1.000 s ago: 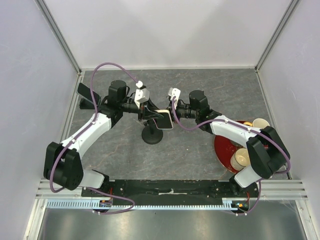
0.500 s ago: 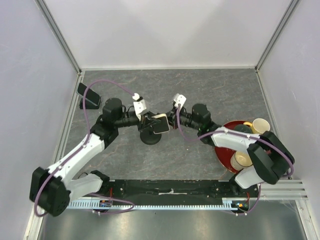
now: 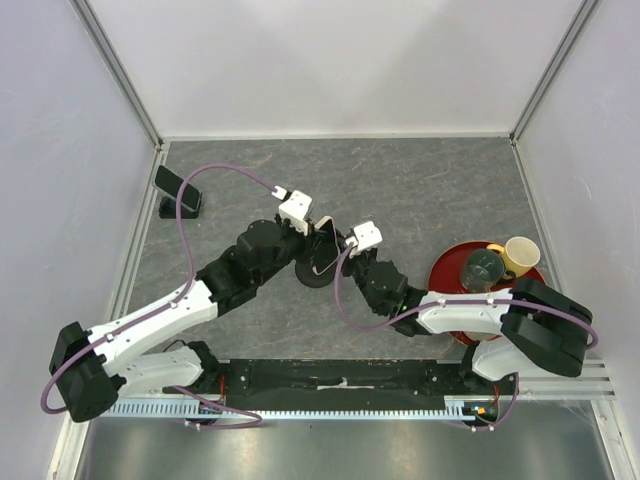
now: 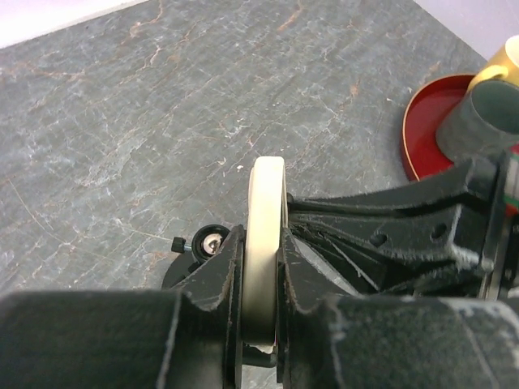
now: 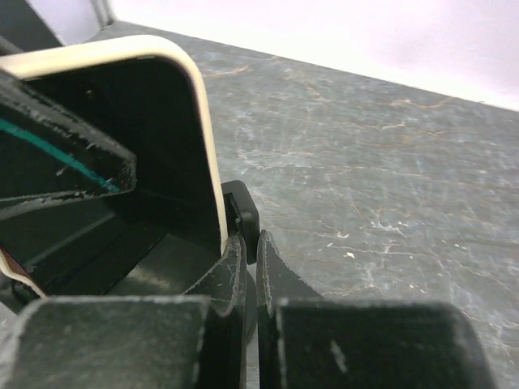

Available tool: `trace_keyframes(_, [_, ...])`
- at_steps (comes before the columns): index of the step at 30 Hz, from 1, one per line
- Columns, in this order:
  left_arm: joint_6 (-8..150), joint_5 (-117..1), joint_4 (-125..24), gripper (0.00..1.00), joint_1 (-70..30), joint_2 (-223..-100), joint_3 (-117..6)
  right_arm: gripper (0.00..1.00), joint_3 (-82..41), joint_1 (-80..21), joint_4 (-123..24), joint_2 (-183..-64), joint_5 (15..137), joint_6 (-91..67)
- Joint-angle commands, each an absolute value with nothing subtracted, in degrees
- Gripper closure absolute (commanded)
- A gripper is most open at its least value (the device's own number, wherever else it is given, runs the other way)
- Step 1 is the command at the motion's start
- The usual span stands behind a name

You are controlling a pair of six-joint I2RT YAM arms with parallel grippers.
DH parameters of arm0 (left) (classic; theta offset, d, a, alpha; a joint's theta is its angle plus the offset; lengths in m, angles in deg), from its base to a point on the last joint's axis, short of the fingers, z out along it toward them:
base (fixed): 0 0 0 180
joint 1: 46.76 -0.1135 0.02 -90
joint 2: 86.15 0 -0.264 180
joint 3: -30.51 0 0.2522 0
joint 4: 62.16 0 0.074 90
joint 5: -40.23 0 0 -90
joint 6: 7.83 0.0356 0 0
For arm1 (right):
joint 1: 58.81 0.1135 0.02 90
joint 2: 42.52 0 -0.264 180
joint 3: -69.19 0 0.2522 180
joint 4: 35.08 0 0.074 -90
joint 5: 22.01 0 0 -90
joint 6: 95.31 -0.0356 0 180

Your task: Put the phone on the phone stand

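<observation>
The phone (image 3: 326,248), with a black screen and pale rim, stands upright on edge directly over the black phone stand (image 3: 312,276). My left gripper (image 3: 314,240) is shut on it. In the left wrist view the phone's pale edge (image 4: 266,203) is pinched between both fingers of the left gripper (image 4: 261,229), and the stand's knob (image 4: 208,241) shows just below left. My right gripper (image 3: 346,252) is shut on a black part of the stand. Its tips (image 5: 250,235) sit beside the lower corner of the phone (image 5: 122,154), against a black part of the stand (image 5: 243,212). Whether the phone rests on the stand is hidden.
A red tray (image 3: 450,290) at the right holds a grey mug (image 3: 480,268) and a yellow cup (image 3: 520,252), also seen in the left wrist view as the tray (image 4: 426,121). A second black stand (image 3: 176,192) sits at the far left by the wall.
Both arms have turned their grippers to point more toward the far side, nearly in place. The phone has turned from lying nearly flat to standing on edge over the stand. Neither gripper's state has changed.
</observation>
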State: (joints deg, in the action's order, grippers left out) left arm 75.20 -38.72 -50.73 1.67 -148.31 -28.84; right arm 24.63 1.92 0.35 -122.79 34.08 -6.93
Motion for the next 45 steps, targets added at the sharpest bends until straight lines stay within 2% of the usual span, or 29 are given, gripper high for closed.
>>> trace_keyframes(1, [73.74, 0.5, -48.76, 0.98, -3.34, -156.37, -30.26, 1.0, 22.04, 11.67, 12.68, -123.46, 27.04, -6.1])
trace_keyframes(4, [74.87, -1.68, -46.47, 0.98, -2.99, -158.84, -32.12, 1.0, 19.13, 14.84, 11.08, -124.08, 25.98, -3.12])
trace_keyframes(5, [75.31, -3.0, -46.03, 0.98, -2.99, -158.93, -32.12, 0.94, 19.31, 15.28, 9.79, -123.56, 28.59, -2.85])
trace_keyframes(7, [74.35, -3.71, -44.72, 0.98, -2.9, -157.71, -31.16, 0.75, 20.62, 15.37, 8.72, -119.72, 29.31, -3.46])
trace_keyframes(8, [74.17, -4.58, -44.62, 0.98, -2.99, -156.83, -30.55, 0.57, 23.24, 15.28, 8.2, -117.51, 28.53, -2.94])
trace_keyframes(10, [73.91, -5.99, -44.01, 0.98, -2.9, -154.55, -29.14, 0.48, 25.45, 15.28, 3.93, -108.15, 25.55, -2.14])
trace_keyframes(11, [73.64, -6.61, -43.31, 0.98, -2.9, -154.1, -28.87, 0.4, 26.94, 15.37, 2.15, -104.78, 24.32, -1.79])
trace_keyframes(14, [72.5, -7.05, -39.63, 0.98, -3.08, -152.35, -29.22, 0.32, 27.83, 12.14, -4.62, -95.54, 18.08, -1.61])
trace_keyframes(17, [71.01, -9.5, -37.95, 0.98, -3.43, -149.45, -29.13, 0.28, 30.12, 4.16, -8.41, -91.57, 23.66, -7.57])
trace_keyframes(18, [70.57, -10.12, -37.42, 0.98, -3.78, -148.91, -29.31, 0.27, 30.47, 1.77, -9.2, -91.65, 29.52, -9.24])
trace_keyframes(20, [69.08, -10.65, -33.58, 0.98, -3.87, -148.04, -30.18, 0.27, 29.42, -3.5, -11.57, -93.4, 35.27, -13.91])
trace_keyframes(23, [68.28, -10.48, -31.0, 0.98, -5.18, -145.41, -30.72, 0.27, 26.7, -4.41, -12.46, -99.46, 40.47, -14.54])
trace_keyframes(27, [71.7, -17.05, -31.44, 0.98, -14.29, -139.97, -28.35, 0.27, 24.94, -4.32, -10.79, -105.96, 45.83, -14.88])
trace_keyframes(33, [84.43, -26.2, -36.8, 0.98, -29.58, -130.03, -21.93, 0.26, 25.28, -4.49, -9.56, -106.51, 47.33, -14.89])
trace_keyframes(36, [88.83, -30.59, -38.55, 0.98, -37.68, -130.01, -21.75, 0.25, 26.34, -4.41, -8.42, -105.71, 48.04, -14.54])
trace_keyframes(37, [89.45, -36.35, -39.52, 0.98, -40.14, -130.88, -21.75, 0.25, 26.43, -4.41, -8.33, -105.45, 48.3, -14.45])
trace_keyframes(40, [90.33, -43.94, -42.41, 0.98, -49.28, -132.03, -21.84, 0.25, 26.87, -4.41, -7.54, -105.1, 49.09, -14.18])
trace_keyframes(45, [101.47, -52.29, -54.88, 0.98, -54.39, -129.5, -15.35, 0.25, 28.45, -4.49, -5.52, -103.78, 50.58, -14.09])
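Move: The white-edged phone, in the round-based stand's clamp, has its middle about 2 cm ahead and 3 cm right of the left hand, level with it. The clear spot the stand is bound for lies some 30 cm left and 4 cm ahead, 18 cm below; the black phone's stand is 34 cm left, 15 cm ahead and 14 cm below. From the right hand, the phone's middle is about 4 cm left, 1 cm back and level. The phone and its round stand go together in the left hand's unchanged grip on the phone's side: a little forward, then mainly left, about 30 cm at level height towards the black phone's stand, turning some 45 degrees counter-clockwise. The right fingers open wide off the clamp's right jaw; that hand backs away, swings up and right, then sinks again to end slightly higher. ##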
